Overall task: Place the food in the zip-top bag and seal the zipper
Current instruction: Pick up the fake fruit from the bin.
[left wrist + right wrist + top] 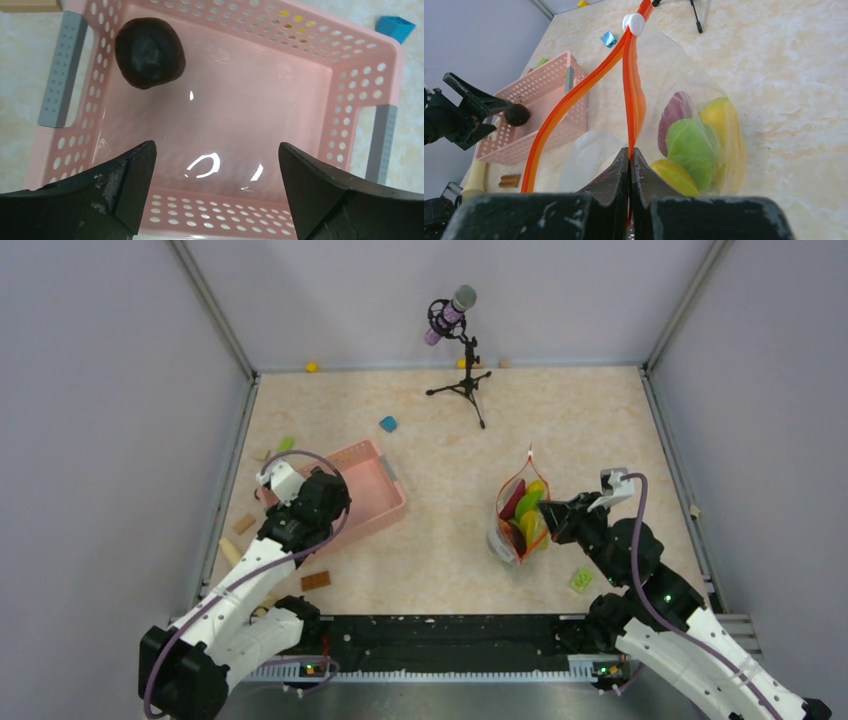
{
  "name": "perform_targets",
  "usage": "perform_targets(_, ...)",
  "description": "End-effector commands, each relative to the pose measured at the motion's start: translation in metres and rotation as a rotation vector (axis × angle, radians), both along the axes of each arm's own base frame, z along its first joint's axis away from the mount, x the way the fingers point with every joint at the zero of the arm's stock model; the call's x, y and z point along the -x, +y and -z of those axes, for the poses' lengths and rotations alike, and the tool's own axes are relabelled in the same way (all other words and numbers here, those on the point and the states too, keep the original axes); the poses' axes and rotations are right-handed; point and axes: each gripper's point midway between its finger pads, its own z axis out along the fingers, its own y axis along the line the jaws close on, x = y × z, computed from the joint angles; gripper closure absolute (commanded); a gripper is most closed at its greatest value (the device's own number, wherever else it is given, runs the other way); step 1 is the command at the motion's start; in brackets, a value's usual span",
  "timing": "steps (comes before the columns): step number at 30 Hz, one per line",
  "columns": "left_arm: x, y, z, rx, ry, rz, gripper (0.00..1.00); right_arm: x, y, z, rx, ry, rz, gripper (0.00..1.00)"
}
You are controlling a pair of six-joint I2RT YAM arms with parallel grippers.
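Observation:
The clear zip-top bag (512, 530) lies right of centre with its mouth held open. Inside it show maroon (676, 111), green (691, 145) and yellow (724, 125) food pieces. My right gripper (630, 150) is shut on one side of the orange-red zipper (631, 95); the white slider (634, 23) sits at the far end. A dark brown round food piece (149, 52) rests in the pink basket (367, 55). My left gripper (216, 165) hangs open above the basket's floor, nothing between its fingers, the brown piece ahead to its left.
A microphone on a tripod (460, 350) stands at the back centre. A blue block (388, 424) lies behind the basket. Tan blocks (315, 581) lie near the left arm. A green block (581, 580) sits by the right arm. Walls enclose three sides.

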Motion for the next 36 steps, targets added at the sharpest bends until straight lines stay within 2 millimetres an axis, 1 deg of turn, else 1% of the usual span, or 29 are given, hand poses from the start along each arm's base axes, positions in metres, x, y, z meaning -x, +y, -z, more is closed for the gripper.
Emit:
perform_targets(1, -0.004, 0.02, 0.002, 0.01, -0.031, -0.139, 0.03, -0.005, 0.0, -0.003, -0.009, -0.016, 0.017, 1.0)
perform_targets(4, -0.005, 0.032, 0.002, 0.002, -0.054, -0.209, 0.03, -0.006, 0.002, 0.001, -0.001, -0.005, 0.015, 1.0)
perform_targets(9, -0.012, 0.054, 0.001, -0.001, -0.092, -0.311, 0.03, -0.005, 0.002, -0.001, -0.003, -0.009, 0.009, 1.0)
perform_targets(12, -0.024, 0.057, 0.002, 0.045, -0.131, -0.312, 0.03, -0.006, -0.001, -0.002, -0.004, -0.015, 0.025, 1.0)
perform_targets(16, -0.033, 0.062, 0.008, 0.06, -0.132, -0.313, 0.03, -0.005, -0.002, -0.005, -0.014, -0.024, 0.029, 1.0)
perform_targets(21, -0.041, 0.078, 0.025, 0.05, -0.085, -0.356, 0.03, -0.003, -0.001, -0.007, -0.019, -0.027, 0.015, 1.0)
perform_targets(28, -0.062, 0.083, 0.051, 0.12, -0.047, -0.367, 0.04, 0.002, 0.004, -0.01, -0.028, -0.029, -0.021, 1.0)
perform_targets(34, -0.068, 0.093, 0.069, 0.124, 0.01, -0.434, 0.04, 0.001, 0.003, -0.009, -0.026, -0.027, -0.013, 1.0)
perform_targets(36, -0.069, 0.094, 0.071, 0.123, 0.013, -0.443, 0.04, -0.002, 0.0, -0.006, -0.02, -0.025, 0.005, 1.0)
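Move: In the far-left corner of the pink bin, the dark round fruit lies about 12 cm to the left of the left hand, 7 cm ahead and 11 cm lower. The bin's middle is roughly 8 cm ahead, 2 cm left; the wooden block stands some 26 cm left and 3 cm ahead, the blue block about 27 cm ahead and 11 cm right. From the right hand the fruit is around 65 cm left, 13 cm ahead and 21 cm down. Swinging left nearly level towards the dark fruit at first, the left hand then reaches forward and sinks into the bin's corner, some 9 cm left, 8 cm down and 5 cm forward in all. The wrist turns about 25 degrees counter-clockwise, bringing the still wide-open fingers to either side of the line to the fruit; they don't close. ##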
